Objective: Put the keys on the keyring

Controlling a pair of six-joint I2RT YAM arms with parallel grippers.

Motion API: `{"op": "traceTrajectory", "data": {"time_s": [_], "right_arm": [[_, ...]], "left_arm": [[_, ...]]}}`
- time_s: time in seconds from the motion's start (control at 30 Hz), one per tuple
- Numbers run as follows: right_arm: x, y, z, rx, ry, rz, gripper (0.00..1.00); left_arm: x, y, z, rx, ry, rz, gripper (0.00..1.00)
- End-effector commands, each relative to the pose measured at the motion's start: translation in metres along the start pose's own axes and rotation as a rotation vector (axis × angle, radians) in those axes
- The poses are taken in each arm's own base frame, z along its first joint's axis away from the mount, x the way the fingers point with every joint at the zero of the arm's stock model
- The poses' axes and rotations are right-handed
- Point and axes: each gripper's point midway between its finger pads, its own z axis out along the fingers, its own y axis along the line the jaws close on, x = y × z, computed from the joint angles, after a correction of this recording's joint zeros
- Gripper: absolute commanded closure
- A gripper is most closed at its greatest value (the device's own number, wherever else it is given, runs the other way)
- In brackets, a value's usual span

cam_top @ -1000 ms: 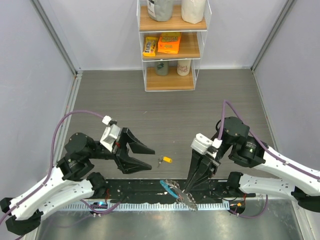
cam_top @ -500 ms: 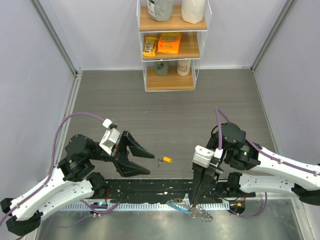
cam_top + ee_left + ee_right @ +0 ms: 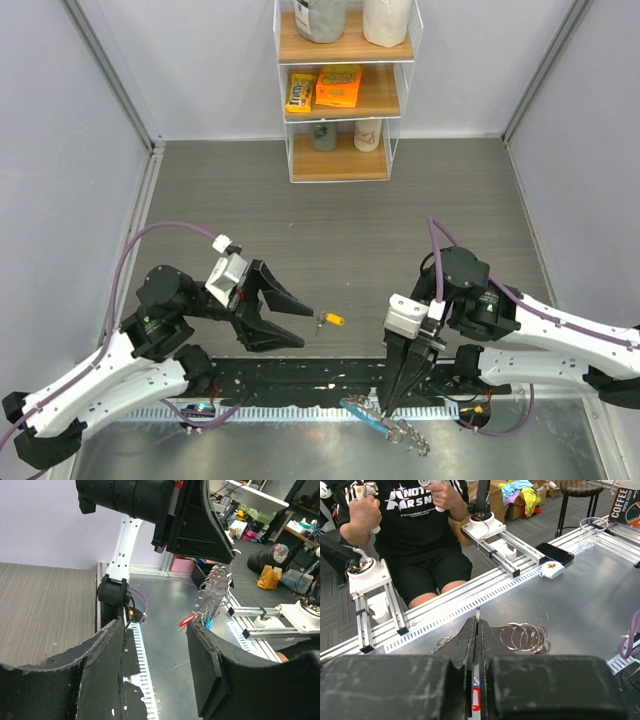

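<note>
The yellow-headed key (image 3: 331, 320) lies on the grey table, just past the open fingertips of my left gripper (image 3: 296, 322). My right gripper (image 3: 385, 408) points level toward the near metal edge and is shut on the keyring (image 3: 398, 430), a silvery looped wire with a blue tag (image 3: 361, 410). In the left wrist view my open left gripper (image 3: 155, 645) frames the hanging keyring (image 3: 218, 586), with a red tag (image 3: 189, 619) and the blue tag (image 3: 207, 622) at its bottom. In the right wrist view my shut right gripper (image 3: 477, 626) pinches the wire; loops (image 3: 522, 636) spread to the right and the red tag (image 3: 476, 700) shows below.
A white shelf unit (image 3: 345, 90) with snack packs and jars stands at the back wall. A black mat (image 3: 330, 375) and a slotted metal rail (image 3: 300, 410) run along the near edge. Grey walls close both sides. A seated person (image 3: 410, 525) shows in the right wrist view.
My right gripper has swung toward the near edge with the keyring, which now hangs over the metal rail. My left gripper has shifted slightly toward the yellow key.
</note>
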Motion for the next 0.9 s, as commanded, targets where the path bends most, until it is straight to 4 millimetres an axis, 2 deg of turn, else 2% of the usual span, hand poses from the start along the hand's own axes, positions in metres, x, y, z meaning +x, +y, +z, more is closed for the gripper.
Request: {"op": "traceTrajectory", "data": {"time_s": [0.0,0.3,0.37,0.5,0.87], "right_arm": [[-0.005,0.01,0.0,-0.015,-0.002,-0.054,0.94],[-0.006,0.013,-0.001,-0.009,0.001,-0.068,0.94],[-0.003,0.012,-0.001,-0.002,0.007,-0.045,0.94],[-0.011,0.011,-0.002,0.021,0.009,-0.062,0.94],[-0.034,0.011,-0.001,0.047,-0.001,-0.077,0.94]], "left_arm": [[-0.009,-0.003,0.004,0.032,-0.023,0.025,0.4],[-0.009,0.0,0.008,0.042,-0.023,0.016,0.4],[-0.008,-0.003,0.008,0.061,-0.019,0.016,0.4],[-0.009,-0.009,0.008,0.105,-0.028,0.009,0.39],[-0.011,-0.032,0.007,0.272,-0.077,0.056,0.16]]}}
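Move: The right hand holds the keyring, its dangling bunch centred roughly 5 cm beneath the pads. From the left hand, which is empty and half open, that bunch lies some 12 cm back, 13 cm to the right and 4 cm lower. The yellow-tagged key on the wooden table is about 19 cm ahead of the left hand, 6 cm to its right and 36 cm below, or about 32 cm ahead and 7 cm left of the right hand. The right fingers keep their pinch on the hanging keyring while that hand dips about 1 cm, then lifts some 2 cm. The left hand touches nothing: it first edges about 1 cm right, then draws back some 2 cm towards the keyring, turning nearly 10 degrees clockwise as its fingers spread clearly wider. ##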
